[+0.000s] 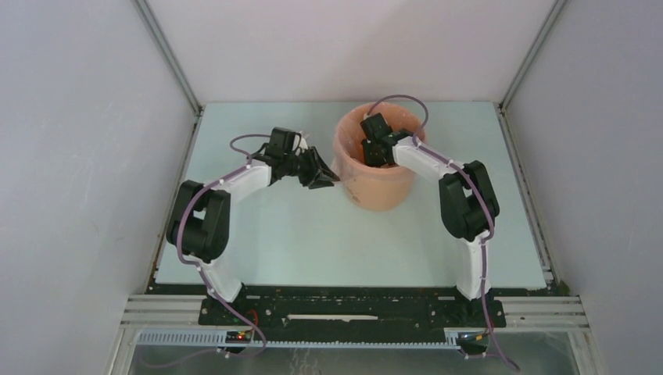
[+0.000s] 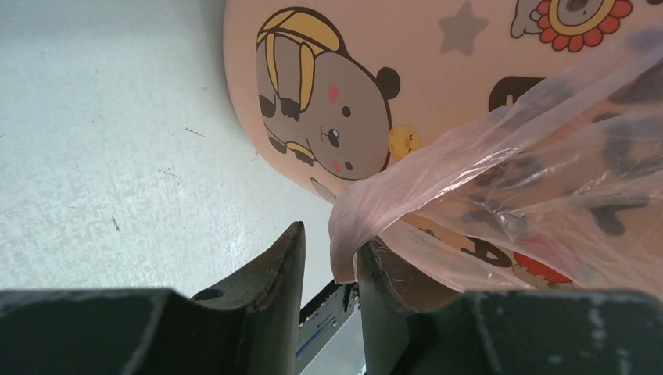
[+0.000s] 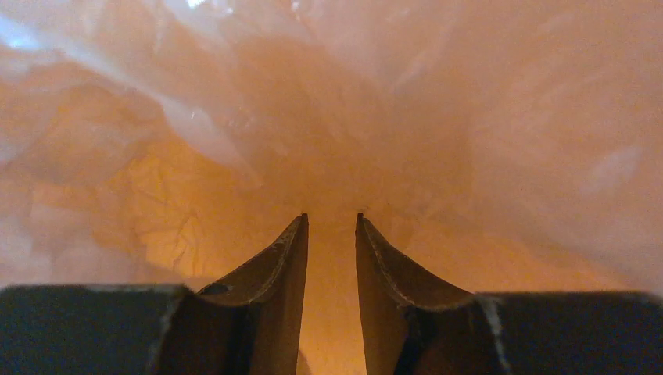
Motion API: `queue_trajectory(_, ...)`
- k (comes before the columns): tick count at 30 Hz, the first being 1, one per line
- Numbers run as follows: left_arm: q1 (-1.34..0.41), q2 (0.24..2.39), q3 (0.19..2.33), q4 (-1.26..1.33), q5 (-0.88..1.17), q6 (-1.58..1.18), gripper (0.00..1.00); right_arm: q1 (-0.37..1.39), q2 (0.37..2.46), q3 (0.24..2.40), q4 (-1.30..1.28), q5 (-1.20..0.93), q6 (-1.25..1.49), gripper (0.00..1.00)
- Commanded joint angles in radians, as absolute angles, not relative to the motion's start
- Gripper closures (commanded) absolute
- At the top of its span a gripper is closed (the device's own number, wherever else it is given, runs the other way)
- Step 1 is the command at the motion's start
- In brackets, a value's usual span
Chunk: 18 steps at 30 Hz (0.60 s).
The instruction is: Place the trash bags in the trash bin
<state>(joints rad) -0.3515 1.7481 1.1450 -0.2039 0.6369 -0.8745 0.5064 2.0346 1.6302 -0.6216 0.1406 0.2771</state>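
The orange-tan trash bin (image 1: 383, 191) stands at the back middle of the table. In the left wrist view its wall (image 2: 406, 47) carries cartoon prints. The pale-pink trash bag (image 2: 500, 172) drapes over the bin's outside, and wrinkled film (image 3: 195, 133) lines its inside. My left gripper (image 1: 322, 173) is beside the bin's left wall. It (image 2: 330, 238) is open, and a bunched end of the bag hangs between the fingers, lying against the right finger (image 2: 383, 289). My right gripper (image 1: 374, 152) reaches down into the bin. It (image 3: 331, 216) is open by a narrow gap, with nothing between the fingers.
White walls with metal corner posts (image 1: 168, 62) enclose the pale table (image 1: 313, 242) on three sides. The arm bases stand on a black rail (image 1: 352, 308) at the near edge.
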Motion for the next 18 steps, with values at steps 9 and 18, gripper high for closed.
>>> queue_trajectory(9,-0.357,1.748,1.227,-0.19,0.655,-0.884,0.64,0.5,1.99,1.634,-0.596,0.105,0.288,0.51)
queue_trajectory(18,-0.359,1.743,1.211,-0.198,0.645,-0.87,0.63,0.49,1.791,1.794,-0.743,0.094,0.297,0.26)
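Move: Inside the trash bin, the right hand points down into the trash bag lining it; the bag-covered bin floor lies about 6 cm below and 2 cm back. The bin's left rim is some 10 cm to its left, 2 cm back and about 12 cm higher. The left hand waits outside, with the bag's edge between its fingers; from there the covered bin floor is roughly 10 cm right, 5 cm ahead and 11 cm below. Pushing a last 2 cm or so down towards the bag-covered bin floor, the right hand then turns back and climbs quickly by about 9 cm inside the bin, hardly shifting sideways. Its fingers spread from partly open to well open, beginning before the climb; the left hand holds its place at the rim, the bag's edge still between its fingers. ##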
